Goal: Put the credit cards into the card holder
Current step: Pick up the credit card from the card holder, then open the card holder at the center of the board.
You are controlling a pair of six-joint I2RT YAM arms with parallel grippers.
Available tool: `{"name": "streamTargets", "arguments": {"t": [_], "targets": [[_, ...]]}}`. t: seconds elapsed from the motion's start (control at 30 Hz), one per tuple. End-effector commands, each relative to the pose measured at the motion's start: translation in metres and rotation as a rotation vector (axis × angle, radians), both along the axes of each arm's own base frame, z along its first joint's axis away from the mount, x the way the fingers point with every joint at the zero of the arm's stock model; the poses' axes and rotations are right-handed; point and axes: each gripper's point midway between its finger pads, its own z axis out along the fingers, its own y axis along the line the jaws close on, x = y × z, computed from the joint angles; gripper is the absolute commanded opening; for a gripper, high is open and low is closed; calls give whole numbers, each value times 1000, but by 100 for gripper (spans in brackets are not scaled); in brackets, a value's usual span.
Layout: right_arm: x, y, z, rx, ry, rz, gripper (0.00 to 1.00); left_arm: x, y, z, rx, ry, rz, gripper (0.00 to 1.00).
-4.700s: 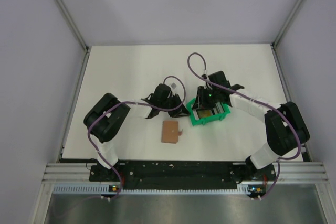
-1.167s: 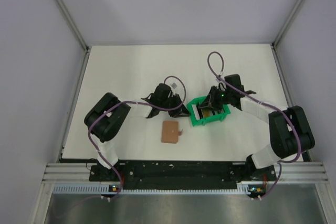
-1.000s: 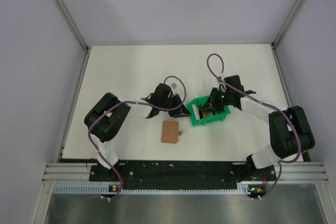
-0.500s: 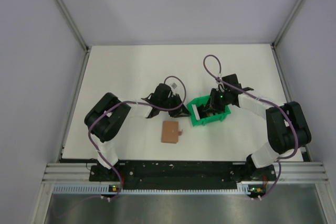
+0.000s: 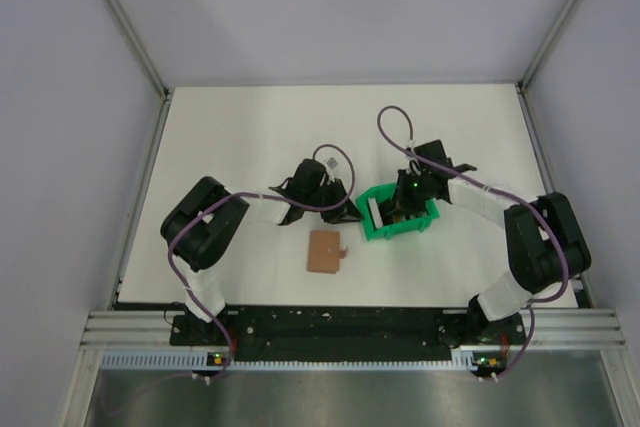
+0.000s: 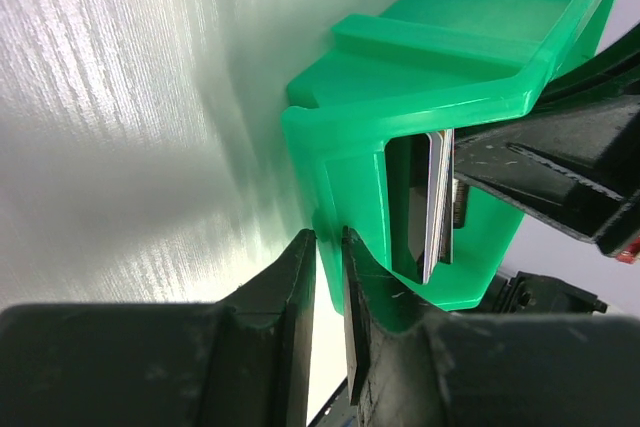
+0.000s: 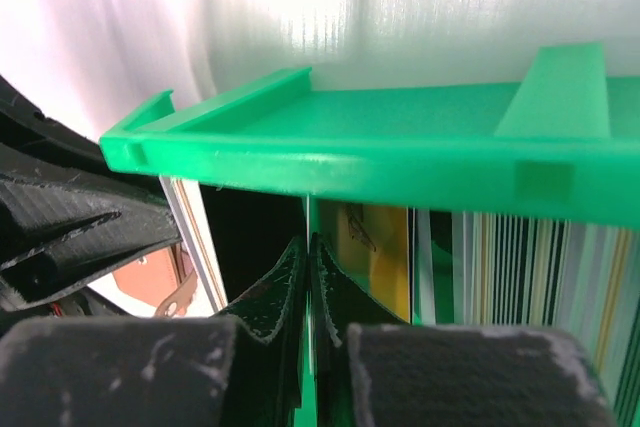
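Note:
The credit cards stand on edge inside an upright green tray [image 5: 398,217]. In the right wrist view a yellow card [image 7: 378,257] and a striped one [image 7: 520,282] sit right of my fingers, and a white-edged card [image 7: 190,232] stands to the left. My right gripper [image 7: 311,252] reaches into the tray, shut on the thin edge of one card. My left gripper [image 6: 330,247] is shut on the tray's near wall [image 6: 345,172], with the card edges [image 6: 437,202] showing through the tray's opening. The tan card holder [image 5: 325,250] lies flat in front of the tray, untouched.
The right arm's black fingers [image 6: 540,172] crowd the tray opening in the left wrist view. Purple cables loop over both wrists [image 5: 395,127]. White walls and metal rails [image 5: 140,57] border the table.
My right gripper has shifted a little right inside the tray and closed its jaws. The tray has not moved. The left arm and the card holder have not moved.

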Motion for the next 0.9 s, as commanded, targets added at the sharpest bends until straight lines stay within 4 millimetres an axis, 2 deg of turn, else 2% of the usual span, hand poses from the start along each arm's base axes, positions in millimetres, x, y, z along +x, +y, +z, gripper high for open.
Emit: {"name": "streamTargets", "arguments": {"t": [0.0, 0.13, 0.43, 0.53, 0.6, 0.67, 0.73, 0.8, 0.87], "targets": [[22, 2, 52, -3, -174, 15, 0, 10, -3, 23, 0, -107, -14, 22], [23, 2, 75, 2, -217, 35, 0, 13, 3, 35, 28, -154, -5, 29], [18, 4, 77, 16, -208, 37, 0, 9, 28, 53, 116, -238, 31, 50], [16, 2, 91, 30, -246, 26, 0, 8, 35, 59, 139, -263, 40, 56], [14, 5, 108, 63, -285, 34, 0, 6, 41, 63, 155, -271, 50, 61], [6, 11, 123, 123, -319, 54, 0, 4, 51, 68, 175, -294, 76, 71], [-1, 17, 129, 162, -329, 58, 0, -2, 68, 61, 235, -279, 110, 77], [-12, 26, 129, 186, -322, 68, 0, -6, 89, 65, 282, -293, 166, 85], [-25, 38, 125, 182, -300, 55, 0, -14, 116, 58, 365, -275, 223, 90]]}}
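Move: The right hand already grips the black card's top edge, the card's middle about 2 cm below it. The white cards stand roughly 7 cm to its left, the gold card 2 cm to its right, and the brown wallet about 19 cm left and 10 cm back. From the left hand, at the green holder's left end wall, the black card is some 12 cm right and 1 cm ahead. Right hand lifts the pinched black card about 12 cm; left opens wide, leaving the holder 6–7 cm up and left. ##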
